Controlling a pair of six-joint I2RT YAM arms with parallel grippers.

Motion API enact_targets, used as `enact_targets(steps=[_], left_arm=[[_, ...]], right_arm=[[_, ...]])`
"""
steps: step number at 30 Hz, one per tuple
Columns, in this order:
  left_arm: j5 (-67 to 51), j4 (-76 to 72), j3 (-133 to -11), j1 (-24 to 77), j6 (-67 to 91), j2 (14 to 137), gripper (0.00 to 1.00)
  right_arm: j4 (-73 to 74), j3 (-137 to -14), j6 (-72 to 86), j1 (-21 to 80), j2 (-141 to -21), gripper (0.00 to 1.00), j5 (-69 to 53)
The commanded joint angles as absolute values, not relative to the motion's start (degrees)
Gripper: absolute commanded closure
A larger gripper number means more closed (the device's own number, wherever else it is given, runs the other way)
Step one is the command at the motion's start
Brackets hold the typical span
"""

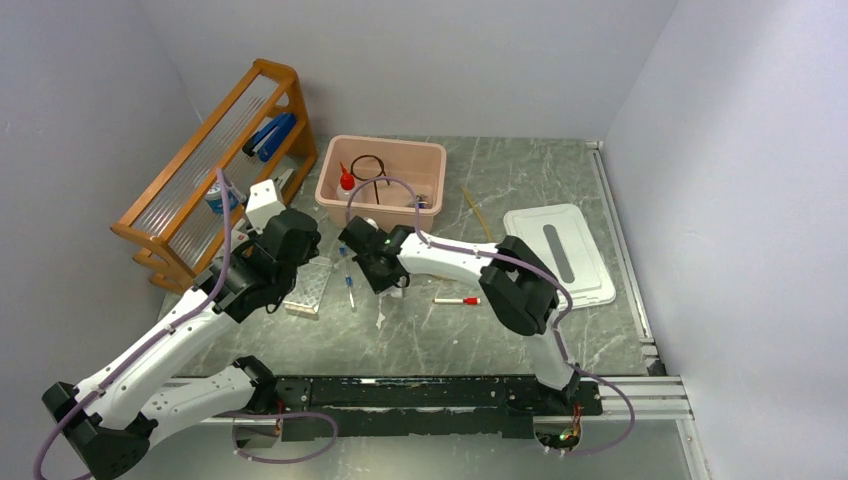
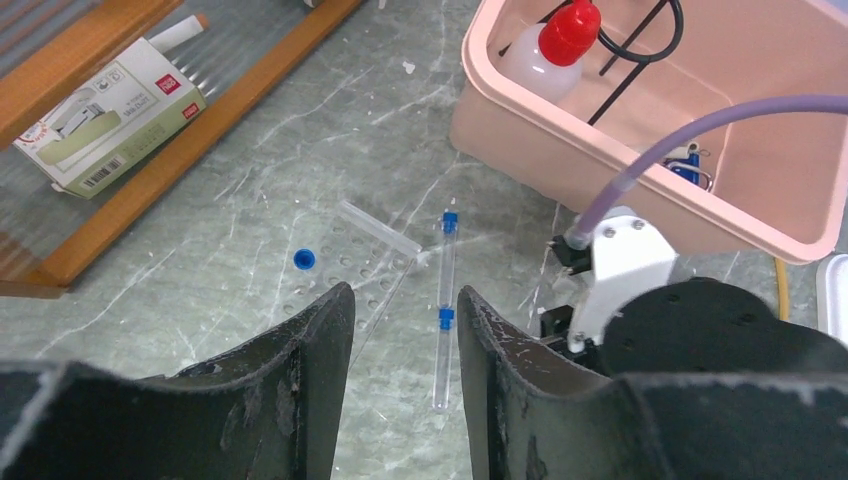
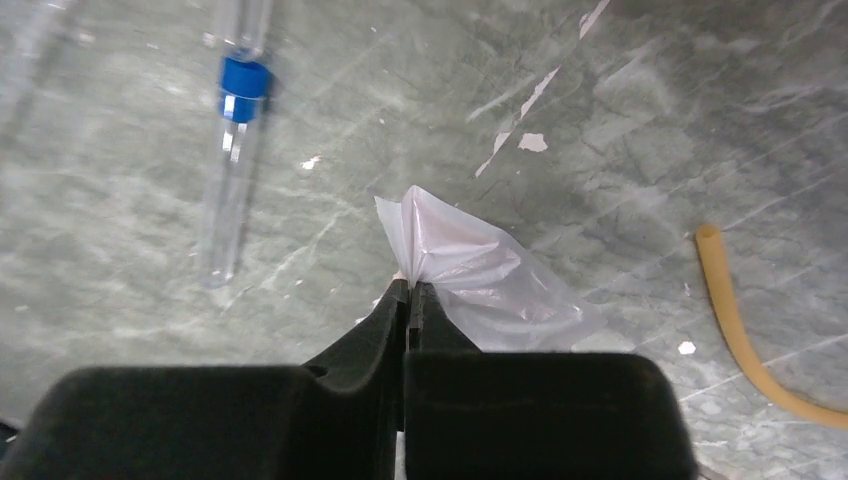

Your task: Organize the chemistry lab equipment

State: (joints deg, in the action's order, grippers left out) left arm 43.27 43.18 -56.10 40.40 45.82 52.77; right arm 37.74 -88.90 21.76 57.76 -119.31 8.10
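Note:
My right gripper (image 3: 410,290) is shut on the corner of a thin white triangle of plastic film (image 3: 480,270), which rests low over the table. A blue-capped tube (image 3: 235,150) lies to its left and amber tubing (image 3: 740,320) to its right. Tilted well over, my left gripper (image 2: 405,295) is open and empty above the clear tube rack (image 2: 370,270) and two blue-capped tubes (image 2: 445,320) lying end to end. A loose blue cap (image 2: 304,259) sits on the rack. In the pink bin (image 2: 600,150) are the red-capped squeeze bottle (image 2: 560,45) and the black wire ring (image 2: 650,30).
The wooden slatted rack (image 1: 215,170) stands at the back left with a small box (image 2: 110,110) on it. A white lid (image 1: 560,250) lies at the right. On the table in front of the right arm is a red-capped stick (image 1: 457,300). Both arms crowd the table's middle.

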Motion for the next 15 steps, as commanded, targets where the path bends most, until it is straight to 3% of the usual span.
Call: enact_targets(steps=[1, 9, 15], left_arm=[[46.5, 42.86, -58.84, 39.81, 44.56, 52.27, 0.54], [47.2, 40.07, -60.5, 39.73, 42.67, 51.61, 0.53], [41.04, 33.5, -60.82, 39.44, 42.84, 57.73, 0.52]], right_arm=[[33.93, -91.59, 21.51, 57.59, -111.6, 1.0, 8.17], [31.55, -101.03, 20.74, 51.67, -105.18, 1.0, 10.44], [34.05, -110.27, 19.37, 41.31, -113.71, 1.0, 8.2]])
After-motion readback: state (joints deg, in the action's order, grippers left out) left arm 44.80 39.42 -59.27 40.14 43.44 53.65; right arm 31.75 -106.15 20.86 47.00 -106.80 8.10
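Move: The right hand already pinches the white plastic bag just above the tabletop. The pink basket's middle lies about 21 cm ahead of it, nearly in line and some 4 cm higher; the red-capped bottle inside is about 18 cm ahead and 8 cm left. The nearer blue-capped tube lies roughly 6 cm left, level with the hand; the red marker is about 16 cm right and 1 cm back. From the left hand the basket is about 21 cm ahead, 17 cm right and 16 cm below. With its fingers still shut on the white plastic bag, the right hand first goes almost straight up off the tabletop, then swings forward ever faster towards the pink basket, some 23 cm up and 12 cm forward in all, its fingers tipping out of their steep downward aim by about 35 degrees towards forward and left. The empty left hand stays half open over the tube rack and only rises about 3 cm, edging a little forward late on. ##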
